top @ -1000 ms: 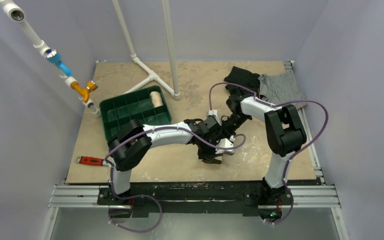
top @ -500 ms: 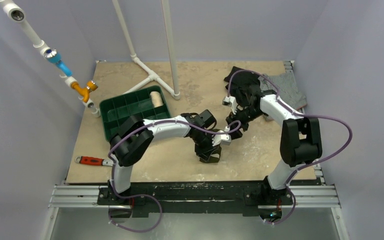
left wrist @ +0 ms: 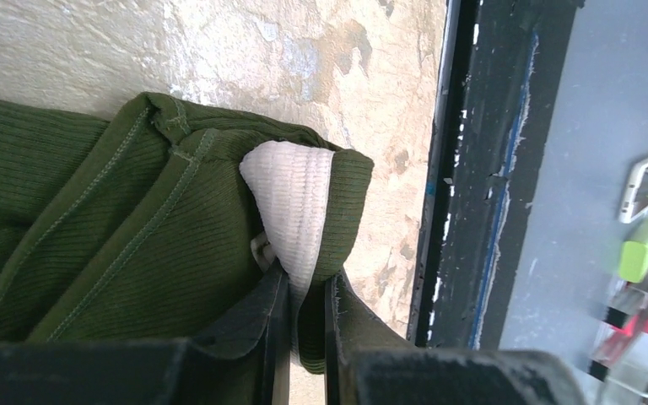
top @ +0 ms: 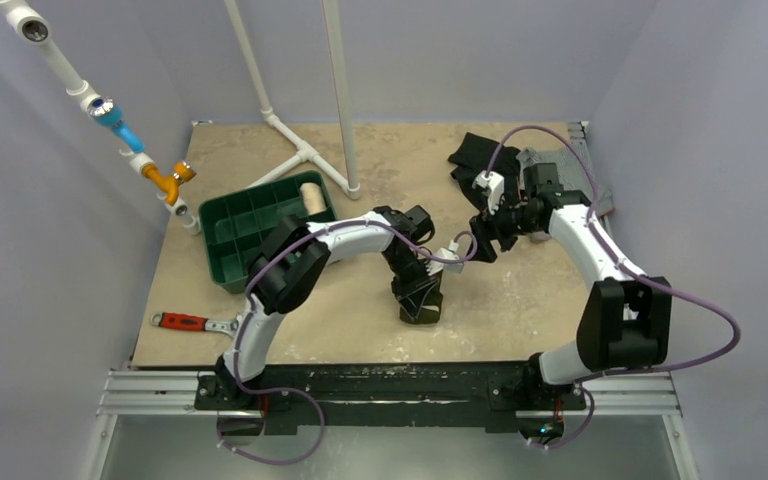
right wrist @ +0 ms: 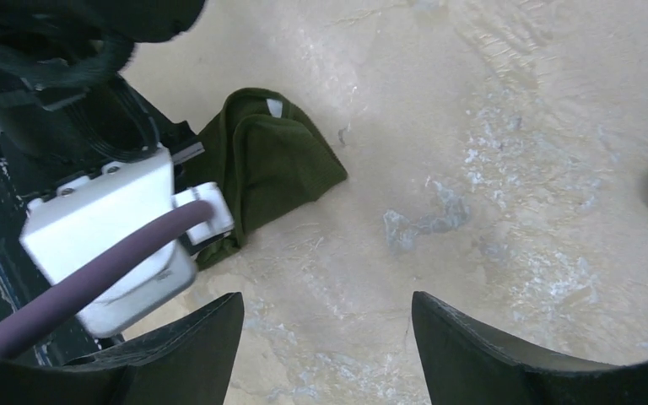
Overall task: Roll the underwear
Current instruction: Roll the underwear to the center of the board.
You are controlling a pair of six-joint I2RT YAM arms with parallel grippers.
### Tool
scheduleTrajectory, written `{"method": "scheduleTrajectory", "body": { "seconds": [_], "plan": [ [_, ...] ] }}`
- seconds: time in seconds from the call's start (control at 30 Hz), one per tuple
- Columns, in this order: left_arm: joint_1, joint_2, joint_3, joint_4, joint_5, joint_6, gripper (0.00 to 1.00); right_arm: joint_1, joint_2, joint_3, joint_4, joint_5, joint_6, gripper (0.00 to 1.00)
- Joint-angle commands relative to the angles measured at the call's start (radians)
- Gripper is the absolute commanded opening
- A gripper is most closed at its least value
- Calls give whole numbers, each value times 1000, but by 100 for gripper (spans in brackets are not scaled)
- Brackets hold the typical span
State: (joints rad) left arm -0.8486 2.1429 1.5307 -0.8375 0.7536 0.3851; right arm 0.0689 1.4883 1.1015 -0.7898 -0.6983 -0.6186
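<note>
The underwear [top: 423,309], dark olive with a cream waistband, lies bunched near the table's front edge. My left gripper [top: 418,292] stands over it. In the left wrist view the left gripper [left wrist: 301,295] is shut on a folded corner of the underwear [left wrist: 135,211], where the pale waistband [left wrist: 291,190] shows. My right gripper [top: 480,246] hangs apart, to the upper right. Seen from the right wrist, the right gripper [right wrist: 327,337] is open over bare tabletop, with the underwear [right wrist: 274,160] beyond it beside the left wrist's white housing [right wrist: 101,236].
A green tray [top: 222,250] at the left holds a cream roll [top: 310,197]. A black garment [top: 480,155] and a grey striped garment [top: 538,160] lie far right. A red-handled tool [top: 182,321] lies front left. A white pipe stand [top: 305,155] rises behind. A black rail [left wrist: 451,169] borders the table.
My right arm has pulled away from the left gripper up and toward the back, and its jaws have widened. The left gripper has kept its hold on the underwear and shifted slightly.
</note>
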Motion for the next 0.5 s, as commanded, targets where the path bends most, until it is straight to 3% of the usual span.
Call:
{"method": "scheduleTrajectory", "body": {
  "seconds": [0.0, 0.13, 0.47],
  "plan": [
    [21, 115, 42, -128, -39, 0, 0, 9, -89, -21, 50, -4, 82, 77],
    [32, 156, 78, -163, 1, -3, 0, 7, -174, -44, 69, 33, 125, 98],
    [46, 269, 224, -267, 60, -10, 0, 3, -318, -124, 109, 172, 244, 99]
  ]
}}
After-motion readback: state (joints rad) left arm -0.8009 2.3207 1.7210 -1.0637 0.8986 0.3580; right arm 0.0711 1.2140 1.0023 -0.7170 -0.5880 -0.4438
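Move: The left hand already has the underwear's white waistband pinched low over the board; the bundle's middle lies some 2 cm ahead of this hand, 1 cm to its right and about 1 cm below. From the open right hand, the underwear is about 10 cm back, 13 cm left and 10 cm below. The black garment lies about 15 cm straight ahead of the right hand, and the striped garment 11 cm ahead and 16 cm right, both some 11 cm lower. Upward goes the right hand, about 4 cm and drawing slightly back, away from the underwear, while its already parted fingers spread fully and the wrist turns some 10 degrees clockwise. The left hand stays in place with its pinch on the waistband kept, tilting about 15 degrees so its fingers point farther back towards the board's near edge. ##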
